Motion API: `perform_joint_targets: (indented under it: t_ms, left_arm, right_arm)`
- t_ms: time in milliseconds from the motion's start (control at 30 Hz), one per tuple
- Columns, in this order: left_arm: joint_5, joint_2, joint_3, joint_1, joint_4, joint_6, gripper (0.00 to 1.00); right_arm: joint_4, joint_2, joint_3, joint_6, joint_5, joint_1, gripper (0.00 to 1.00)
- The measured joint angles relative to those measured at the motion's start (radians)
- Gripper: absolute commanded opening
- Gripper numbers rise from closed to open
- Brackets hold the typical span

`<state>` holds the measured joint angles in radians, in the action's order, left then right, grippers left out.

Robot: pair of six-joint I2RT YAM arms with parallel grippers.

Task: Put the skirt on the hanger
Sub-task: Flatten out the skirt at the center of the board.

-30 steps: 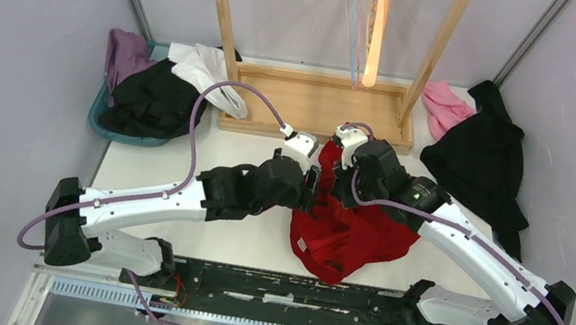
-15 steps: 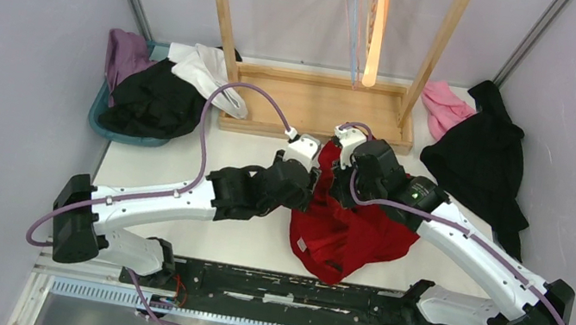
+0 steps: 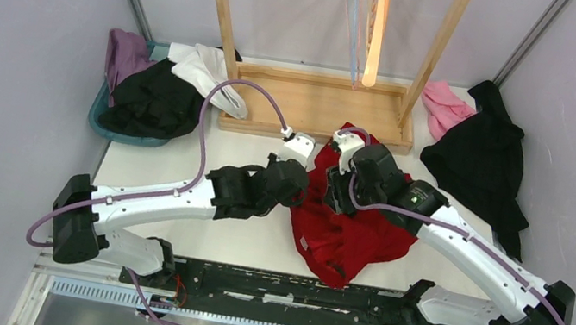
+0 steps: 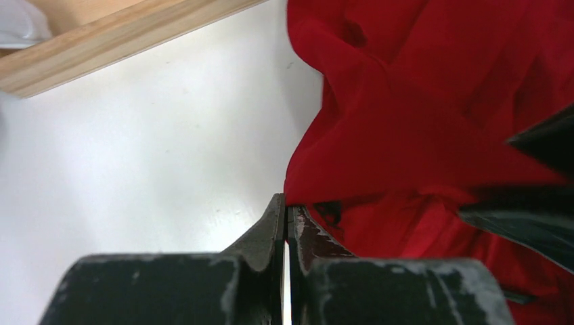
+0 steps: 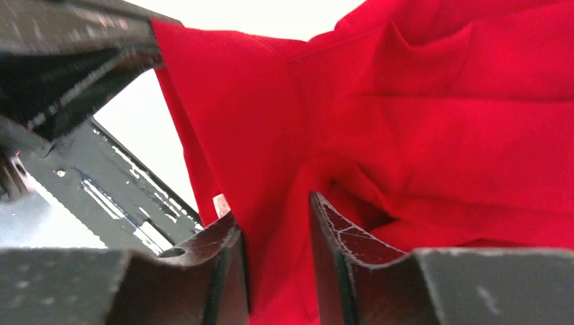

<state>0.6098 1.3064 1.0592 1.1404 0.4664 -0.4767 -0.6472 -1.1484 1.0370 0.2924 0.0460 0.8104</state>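
Note:
The red skirt (image 3: 354,221) lies crumpled on the white table between my two arms. My left gripper (image 3: 304,184) is at its left edge; in the left wrist view the gripper (image 4: 285,204) is shut, pinching the hem of the skirt (image 4: 420,115) at its tips. My right gripper (image 3: 336,189) presses into the cloth from the right. Its fingers (image 5: 223,237) stand apart, and a fold of the skirt (image 5: 406,122) runs loosely between them, so the right gripper (image 5: 273,208) is open. Blue, pink and orange hangers (image 3: 367,27) hang from the wooden rack (image 3: 319,111) at the back.
A teal bin (image 3: 99,120) at the back left holds black (image 3: 151,97), white (image 3: 207,71) and purple (image 3: 123,49) garments. A pink cloth (image 3: 444,104) and a black garment (image 3: 481,162) lie at the back right. The rack's posts rise on either side of the hangers.
My left gripper has closed on the skirt's left edge. My right gripper's jaws, shut on the cloth before, have parted. The skirt's top has spread slightly toward the rack.

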Motion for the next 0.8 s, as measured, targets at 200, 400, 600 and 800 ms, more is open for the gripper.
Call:
perform_joint_targets:
  t_ms: [200,400,600,800]
  left_arm:
    - [0.024,-0.026,-0.056,-0.02,0.04,-0.013,0.03]
    - [0.018,-0.076,-0.195,-0.02,0.046,-0.052,0.03]
    - [0.026,-0.083,-0.277,-0.02,0.048,-0.093,0.03]
    - [0.068,-0.132,-0.354,-0.02,0.053,-0.165,0.03]
  right_arm:
    - [-0.007,0.088,-0.114,0.037,0.006,0.022,0.57]
    - [-0.055,0.222,-0.22,0.1,-0.006,0.076,0.54]
    - [-0.08,0.243,-0.28,0.188,-0.07,0.2,0.52]
    - [-0.087,0.228,-0.335,0.35,-0.184,0.357,0.55]
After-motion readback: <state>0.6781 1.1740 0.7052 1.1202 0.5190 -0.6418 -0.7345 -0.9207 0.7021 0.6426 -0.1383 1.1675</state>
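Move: The right hand, its fingers already parting from the skirt, has the skirt's near corner about 16 cm behind it, 4 cm to its right and 15 cm below; the far corner lies some 17 cm ahead and 2 cm right. The left hand, shut on the skirt's left edge, has bare board about 10 cm to its left, 4 cm back and 14 cm below, and the rack's near rail roughly 14 cm straight ahead. Down and to its left, the left arm keeps its pinch on the skirt's edge and carries it about 10 cm each way towards the bare board, drifting slightly back. The right hand opens further, comes free of the cloth and pulls back some 11 cm while sinking 8 cm towards the near corner, tipping down about 10 degrees. ##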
